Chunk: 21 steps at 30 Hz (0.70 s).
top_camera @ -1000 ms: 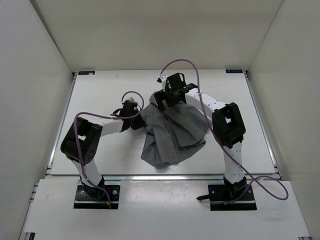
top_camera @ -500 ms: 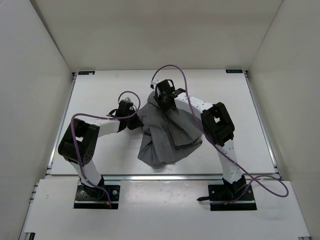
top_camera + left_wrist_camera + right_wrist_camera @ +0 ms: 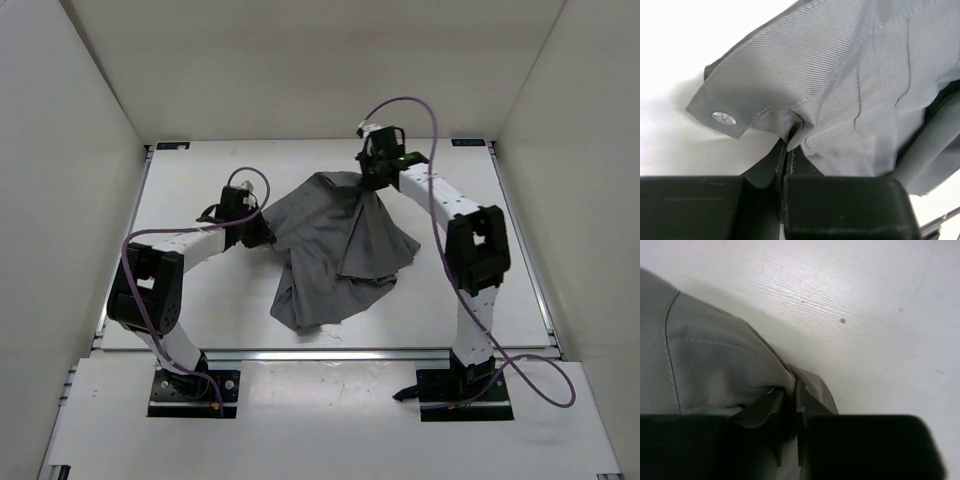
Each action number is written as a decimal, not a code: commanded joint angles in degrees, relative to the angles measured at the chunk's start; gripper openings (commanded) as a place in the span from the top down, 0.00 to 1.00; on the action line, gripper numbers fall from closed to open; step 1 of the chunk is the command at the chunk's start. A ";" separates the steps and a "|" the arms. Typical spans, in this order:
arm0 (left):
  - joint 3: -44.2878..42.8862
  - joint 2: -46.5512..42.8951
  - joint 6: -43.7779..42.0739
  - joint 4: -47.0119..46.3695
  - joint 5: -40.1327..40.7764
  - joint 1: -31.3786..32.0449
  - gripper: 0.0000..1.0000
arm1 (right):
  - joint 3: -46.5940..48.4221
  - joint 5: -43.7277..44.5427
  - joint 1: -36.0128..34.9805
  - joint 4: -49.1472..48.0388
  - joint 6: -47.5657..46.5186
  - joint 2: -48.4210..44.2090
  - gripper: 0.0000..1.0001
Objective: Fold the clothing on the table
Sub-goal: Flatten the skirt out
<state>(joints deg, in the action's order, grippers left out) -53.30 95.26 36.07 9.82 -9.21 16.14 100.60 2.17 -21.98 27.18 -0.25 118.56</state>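
Note:
The grey pleated clothing (image 3: 335, 245) lies crumpled in the middle of the white table (image 3: 200, 180), its upper edge stretched between both arms. My left gripper (image 3: 262, 233) is shut on its left edge; the left wrist view shows the clothing (image 3: 840, 80) pinched at the left gripper (image 3: 788, 145), beside a waistband tab with a silver snap (image 3: 722, 118). My right gripper (image 3: 370, 178) is shut on the top right corner; in the right wrist view the clothing (image 3: 705, 370) is clamped at the right gripper (image 3: 790, 390) over the table (image 3: 865, 315).
White walls enclose the table on the left, back and right. A silver rail (image 3: 320, 352) runs along the front edge, and black labels (image 3: 172, 146) sit at the far corners. Purple cables loop off both arms.
My right gripper has shut on the clothing's top edge and pulled it right and toward the back. The left gripper carried its edge left and back. The fabric has spread wider.

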 commanded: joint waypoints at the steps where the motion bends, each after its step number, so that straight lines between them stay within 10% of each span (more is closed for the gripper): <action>1: -5.14 -3.16 -10.40 9.59 -1.94 -4.35 1.00 | -4.59 -7.49 7.45 -2.39 4.11 -10.09 0.89; 7: -11.56 1.23 -17.52 17.24 -6.07 -5.77 0.99 | -18.59 -19.81 19.15 -6.43 9.48 -16.16 0.59; 12: -13.06 3.52 -18.50 18.13 -6.87 -2.97 0.51 | -26.84 -22.12 19.35 -11.79 7.29 -21.96 0.17; 15: -13.06 3.53 -17.01 18.04 -5.55 -3.22 0.25 | -27.65 -24.66 17.15 -15.75 4.13 -22.59 0.09; 21: -13.15 0.63 -13.40 16.37 0.67 -6.03 0.13 | -14.92 -23.72 11.00 -14.97 -1.05 -14.00 0.10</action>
<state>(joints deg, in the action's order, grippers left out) -64.66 99.59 20.71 27.03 -12.56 11.55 78.04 -20.67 -8.69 17.17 3.36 101.86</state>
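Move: Both my hands already pinch the grey skirt. The bare table my right hand sweeps to is about 15 cm to its right, 5 cm back and 9 cm lower; the skirt's far tip is some 9 cm left and 3 cm ahead of that hand, its right corner 12 cm right and 12 cm back. From my left hand, the buttoned corner lies about 4 cm ahead and 2 cm left, the skirt's near corner 20 cm back and 5 cm right. I sweep my right hand about 15 cm right from the skirt's far edge, rising then dipping and drawing back, its left side rolling up; its fingers open and let go, then it swings 9 cm back left and lifts. My left hand tugs its waistband edge some 4 cm left and up, turns clockwise, sinks and opens to release the cloth. ##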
